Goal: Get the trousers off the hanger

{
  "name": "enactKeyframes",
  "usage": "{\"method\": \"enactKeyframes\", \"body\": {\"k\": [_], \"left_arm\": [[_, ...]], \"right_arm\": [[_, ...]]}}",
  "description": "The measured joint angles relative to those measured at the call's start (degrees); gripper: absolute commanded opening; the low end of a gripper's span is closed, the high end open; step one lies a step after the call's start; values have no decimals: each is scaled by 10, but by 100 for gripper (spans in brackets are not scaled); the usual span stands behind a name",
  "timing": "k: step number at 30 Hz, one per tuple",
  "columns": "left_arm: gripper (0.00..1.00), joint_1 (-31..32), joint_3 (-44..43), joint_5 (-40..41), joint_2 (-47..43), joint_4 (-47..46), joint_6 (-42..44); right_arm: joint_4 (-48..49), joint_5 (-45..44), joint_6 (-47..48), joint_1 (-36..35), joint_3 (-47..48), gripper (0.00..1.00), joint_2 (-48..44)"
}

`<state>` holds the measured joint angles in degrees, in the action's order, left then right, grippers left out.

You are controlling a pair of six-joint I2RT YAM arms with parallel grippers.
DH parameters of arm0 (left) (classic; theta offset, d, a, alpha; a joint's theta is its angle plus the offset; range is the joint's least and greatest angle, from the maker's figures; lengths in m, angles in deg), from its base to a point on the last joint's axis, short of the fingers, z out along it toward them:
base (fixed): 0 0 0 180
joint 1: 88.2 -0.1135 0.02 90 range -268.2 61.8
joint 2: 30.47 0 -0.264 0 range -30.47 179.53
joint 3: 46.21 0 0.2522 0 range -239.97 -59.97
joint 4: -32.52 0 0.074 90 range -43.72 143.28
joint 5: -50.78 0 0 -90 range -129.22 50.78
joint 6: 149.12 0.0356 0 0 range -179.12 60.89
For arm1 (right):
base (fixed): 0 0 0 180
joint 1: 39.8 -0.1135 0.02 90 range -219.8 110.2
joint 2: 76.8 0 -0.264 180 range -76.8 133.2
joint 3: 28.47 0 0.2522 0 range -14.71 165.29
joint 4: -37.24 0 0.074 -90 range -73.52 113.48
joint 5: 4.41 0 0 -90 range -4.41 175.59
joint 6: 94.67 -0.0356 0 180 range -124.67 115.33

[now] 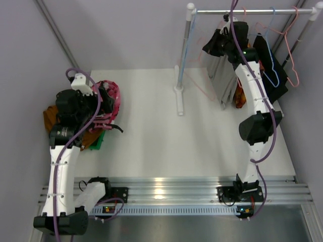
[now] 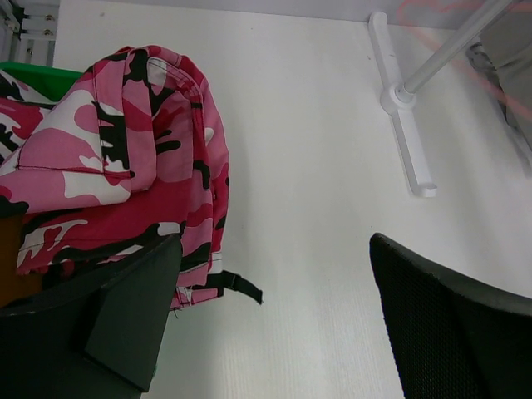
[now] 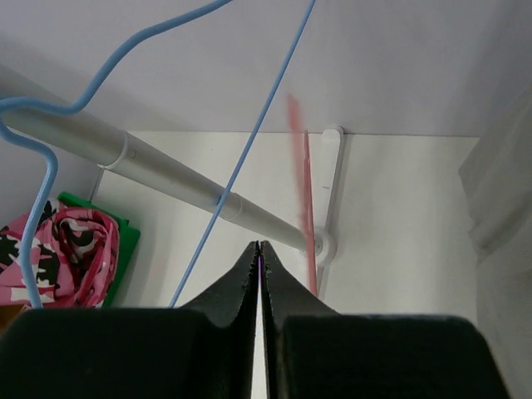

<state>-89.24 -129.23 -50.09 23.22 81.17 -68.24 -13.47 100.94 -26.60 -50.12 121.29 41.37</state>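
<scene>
The pink trousers with white-and-black print [image 1: 113, 96] lie bunched on the table at the left, off any hanger. They also show in the left wrist view [image 2: 133, 158] and the right wrist view [image 3: 71, 249]. Mustard-brown cloth [image 1: 50, 118] lies beside them. My left gripper [image 2: 274, 332] is open and empty just beside the pink trousers; it shows in the top view [image 1: 104, 115]. My right gripper [image 3: 260, 245] is shut, up by the rack's rail [image 3: 166, 170], near the hanging clothes [image 1: 216, 44]. A thin purple sliver sits between its tips; I cannot tell what it is.
A white clothes rack [image 1: 184, 55] stands at the back right, its foot [image 2: 407, 150] on the table. On it hang a grey garment [image 1: 224, 75], a black garment [image 1: 275, 83], an orange patterned garment [image 1: 239, 96], a blue hanger [image 3: 249, 125] and a pink hanger [image 1: 290, 50]. A green bin lies under the left pile.
</scene>
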Motion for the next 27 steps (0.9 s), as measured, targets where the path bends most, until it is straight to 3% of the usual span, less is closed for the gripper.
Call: {"method": "enactKeyframes", "body": {"k": [10, 15, 17, 18, 20, 23, 24, 27], "left_arm": [[99, 0, 1, 11, -7, 0, 3], [99, 0, 4, 4, -18, 2, 19], [99, 0, 14, 0, -27, 3, 29], [99, 0, 21, -3, -32, 4, 34], [99, 0, 35, -10, -39, 11, 46], [99, 0, 47, -26, -38, 30, 62], [99, 0, 48, -28, -35, 36, 65], [99, 0, 44, -17, -14, 58, 80]], "right_arm": [[63, 38, -27, 0, -111, 0, -70], [82, 27, -10, 3, -275, 2, -186], [81, 24, 1, 8, -356, 8, -242], [86, 25, 9, 12, -398, 17, -268], [89, 37, 18, 26, -458, 25, -306], [93, 68, 30, 52, -525, 56, -352], [96, 75, 36, 58, -544, 72, -369], [97, 94, 55, 64, -590, 99, -438]]}}
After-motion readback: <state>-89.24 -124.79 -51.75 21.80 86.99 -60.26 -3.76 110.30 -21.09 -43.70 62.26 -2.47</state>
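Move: The pink hanger with the grey trousers hangs about 14 cm to the right of the right gripper, centred roughly 2 cm farther back and 3 cm lower; the grey trousers hang below it, their middle some 17 cm beneath the hand. The empty blue hanger is about 6 cm to the right gripper's left, level with it. Just ahead, 3 cm out and roughly 20 cm down, is the loose empty pink hanger. From the left gripper, the grey trousers' hanger is some 23 cm ahead and 64 cm right. Draw the shut right gripper back from the rail about 18 cm, dropping and easing right some 5 cm each, towards the near corner of the grey trousers' pink hanger. Spread its fingers wide late in the pull, short of any grip. Meanwhile lower the open left gripper about 5 cm beside the pink camouflage trousers, tipping its fingers slightly down. ##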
